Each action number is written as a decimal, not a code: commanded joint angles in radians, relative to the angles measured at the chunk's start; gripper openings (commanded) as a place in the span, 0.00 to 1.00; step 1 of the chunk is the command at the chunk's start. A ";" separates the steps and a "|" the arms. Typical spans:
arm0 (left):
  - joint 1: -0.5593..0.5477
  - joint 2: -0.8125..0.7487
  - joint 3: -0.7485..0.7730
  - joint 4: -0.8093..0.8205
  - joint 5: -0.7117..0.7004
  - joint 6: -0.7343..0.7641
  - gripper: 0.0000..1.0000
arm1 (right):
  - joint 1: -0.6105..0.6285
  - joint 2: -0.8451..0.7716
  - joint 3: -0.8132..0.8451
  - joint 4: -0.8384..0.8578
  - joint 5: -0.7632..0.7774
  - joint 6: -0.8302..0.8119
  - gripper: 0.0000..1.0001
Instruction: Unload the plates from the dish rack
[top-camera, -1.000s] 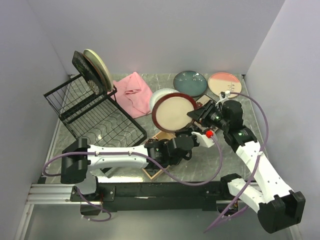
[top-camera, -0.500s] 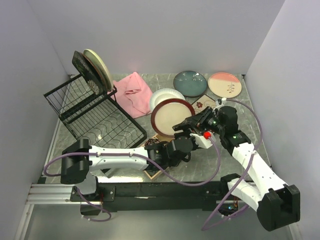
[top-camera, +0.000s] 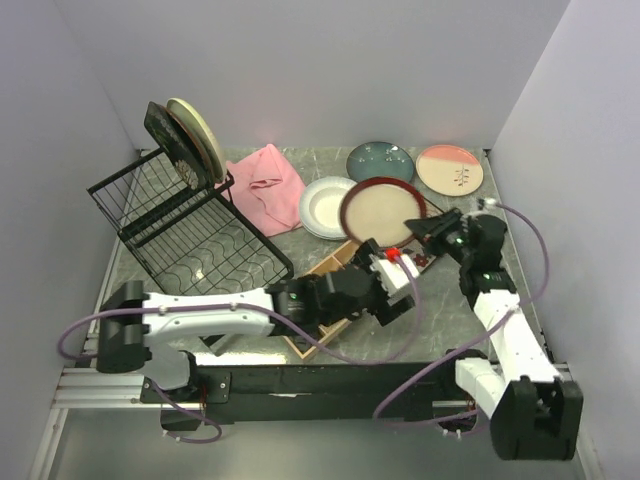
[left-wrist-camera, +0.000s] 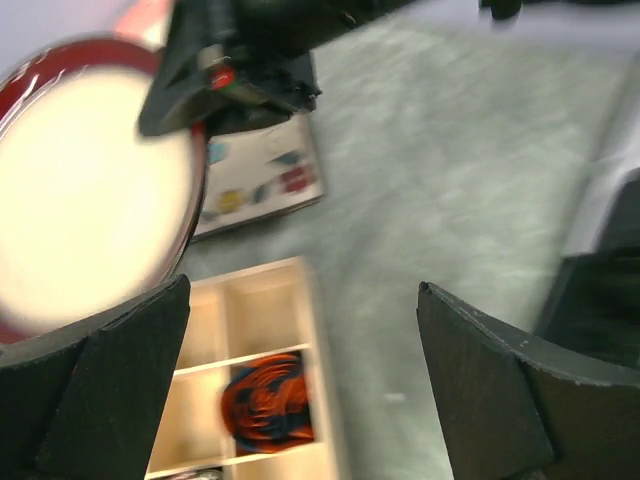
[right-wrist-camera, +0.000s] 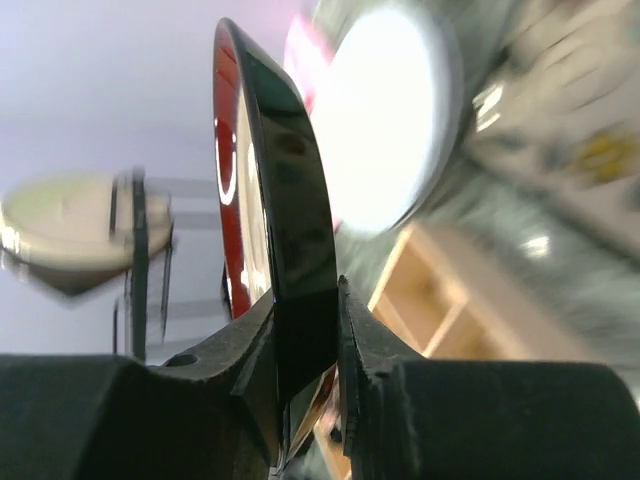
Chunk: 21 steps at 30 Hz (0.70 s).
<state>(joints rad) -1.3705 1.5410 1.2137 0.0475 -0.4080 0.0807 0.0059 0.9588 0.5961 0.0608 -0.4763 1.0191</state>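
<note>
A dark red plate (top-camera: 382, 212) with a cream centre hangs tilted above the table, and my right gripper (top-camera: 422, 230) is shut on its right rim. The right wrist view shows the plate's edge (right-wrist-camera: 285, 230) pinched in that gripper (right-wrist-camera: 305, 380). My left gripper (top-camera: 390, 265) is open just below the plate and holds nothing; in its own view the gripper (left-wrist-camera: 300, 380) hovers over the tray with the red plate (left-wrist-camera: 90, 190) up left. The black dish rack (top-camera: 190, 235) holds a black square plate (top-camera: 168, 140) and a cream-green plate (top-camera: 200, 135) against its raised back.
White (top-camera: 325, 207), teal (top-camera: 380, 160) and pink-cream (top-camera: 449, 168) plates lie on the table behind. A pink cloth (top-camera: 270, 185) lies beside the rack. A wooden compartment tray (top-camera: 335, 262) sits under my left gripper, next to a square floral plate (left-wrist-camera: 255, 185).
My left gripper has opened, let go of the dark red plate and drawn back. The right gripper now holds the plate alone and has carried it right and toward the back.
</note>
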 joint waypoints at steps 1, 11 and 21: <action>0.094 -0.142 -0.022 -0.002 0.306 -0.301 0.99 | -0.209 -0.149 -0.035 0.064 -0.022 -0.014 0.00; 0.191 -0.425 -0.258 0.095 0.092 -0.427 0.99 | -0.702 -0.360 -0.065 -0.315 0.138 -0.254 0.00; 0.188 -0.504 -0.335 0.155 0.069 -0.446 0.99 | -0.854 -0.364 -0.166 -0.237 0.335 -0.234 0.00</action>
<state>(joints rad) -1.1759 1.0546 0.8894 0.1341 -0.3302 -0.3382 -0.8242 0.5797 0.4416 -0.3668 -0.1967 0.7662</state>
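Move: The right hand holds the red-rimmed plate; the bare table it is taken to lies some 25 cm to its right, 7 cm back and 16 cm below. The flower plate lies almost under it, the pink plate 18 cm ahead and 13 cm right. From the empty left hand, the racked dark plate stands roughly 47 cm left, 25 cm ahead and 10 cm higher; the wooden tray is 13 cm left, 3 cm back, 20 cm below. Still pinching the red-rimmed plate by its rim, the right hand sweeps it fast about 25 cm right, away from over the flower plate towards the bare table, drawing back some 10 cm, sinking 7 and swinging clockwise by roughly 55 degrees. The open left hand rises first, then goes about 11 cm left over the tray, rolling its left side down. ##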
